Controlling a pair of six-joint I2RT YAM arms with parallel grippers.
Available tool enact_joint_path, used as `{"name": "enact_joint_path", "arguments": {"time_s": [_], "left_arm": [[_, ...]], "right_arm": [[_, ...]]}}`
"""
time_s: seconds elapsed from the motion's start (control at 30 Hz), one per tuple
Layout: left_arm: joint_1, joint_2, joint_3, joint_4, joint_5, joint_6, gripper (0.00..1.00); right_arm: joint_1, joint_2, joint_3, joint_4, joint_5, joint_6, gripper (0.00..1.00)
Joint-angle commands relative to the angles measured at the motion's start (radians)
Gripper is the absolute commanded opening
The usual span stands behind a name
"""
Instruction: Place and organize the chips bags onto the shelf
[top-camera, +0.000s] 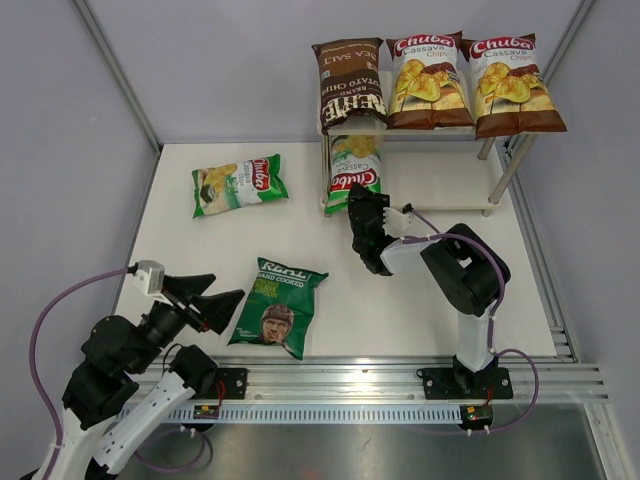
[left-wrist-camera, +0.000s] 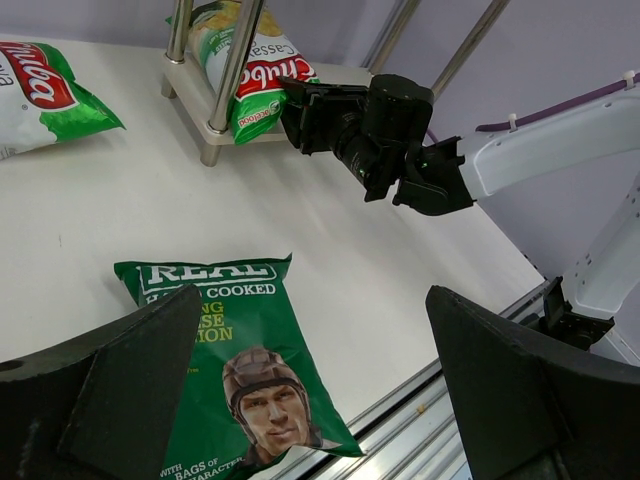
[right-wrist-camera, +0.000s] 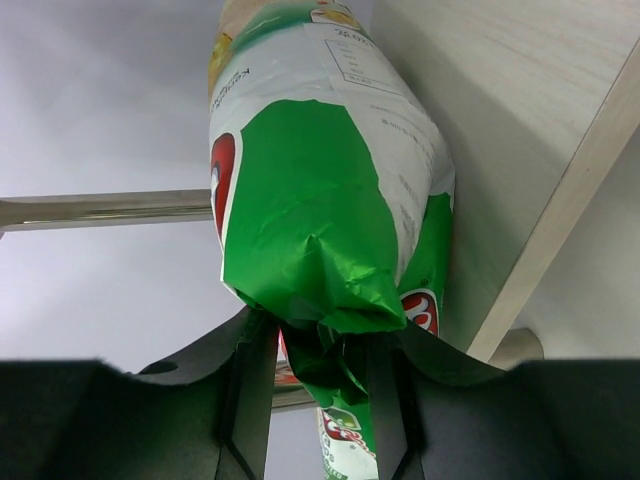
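Observation:
The shelf (top-camera: 440, 186) stands at the back right. Its top board carries a dark brown Kettle bag (top-camera: 350, 85) and two brown-and-white Chuba bags (top-camera: 428, 80) (top-camera: 512, 85). A green-and-white Chuba bag (top-camera: 354, 170) (right-wrist-camera: 310, 200) lies at the left end of the lower board, its near end sticking out. My right gripper (top-camera: 362, 205) (right-wrist-camera: 320, 360) is at that end, open, the crumpled seam loose between its fingers (right-wrist-camera: 250, 400). Another green Chuba bag (top-camera: 240, 183) and the dark green REAL bag (top-camera: 278, 307) (left-wrist-camera: 230, 340) lie on the table. My left gripper (top-camera: 222, 293) (left-wrist-camera: 315, 330) hovers wide open and empty over the REAL bag's near-left side.
Grey walls enclose the white table on the left, back and right. An aluminium rail (top-camera: 400, 375) runs along the near edge. The shelf's metal legs (left-wrist-camera: 235, 65) stand around the lower bag. The right arm (left-wrist-camera: 520, 160) reaches across in the left wrist view.

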Motion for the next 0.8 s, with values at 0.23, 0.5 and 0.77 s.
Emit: {"name": "enact_joint_path", "arguments": {"time_s": [0.23,0.5,0.77], "left_arm": [[0.0,-0.016,0.0,0.043,0.023,0.007,0.99],[0.0,-0.016,0.001,0.041,0.019,0.007,0.99],[0.0,-0.01,0.001,0.04,0.016,0.006,0.99]], "right_arm": [[-0.064,0.013,-0.083,0.073,-0.194,0.108,0.51],[-0.093,-0.041,-0.129,0.061,-0.222,0.086,0.66],[-0.14,-0.044,-0.121,0.082,-0.352,0.019,0.76]]}}
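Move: The green-and-white Chuba bag on the lower shelf has its crumpled front end between the right fingers; its middle is about 8 cm ahead, 1 cm left and roughly level. The brown bag on the top shelf is some 7 cm ahead, 3 cm left and 25 cm up; the shelf's left front post is about 7 cm left and 2 cm back. From the left hand, the lower-shelf bag is about 40 cm ahead, 25 cm right, 15 cm below. The Chuba bag's front end, pinched at first, is let go at the lower shelf's front edge: the right fingers spread from about half open to three-quarters open as the hand sinks about 3 cm and shifts 2 cm right. The hand turns some 10 degrees, mostly counter-clockwise with a slight nose-down tilt, staying close around the bag's end. ##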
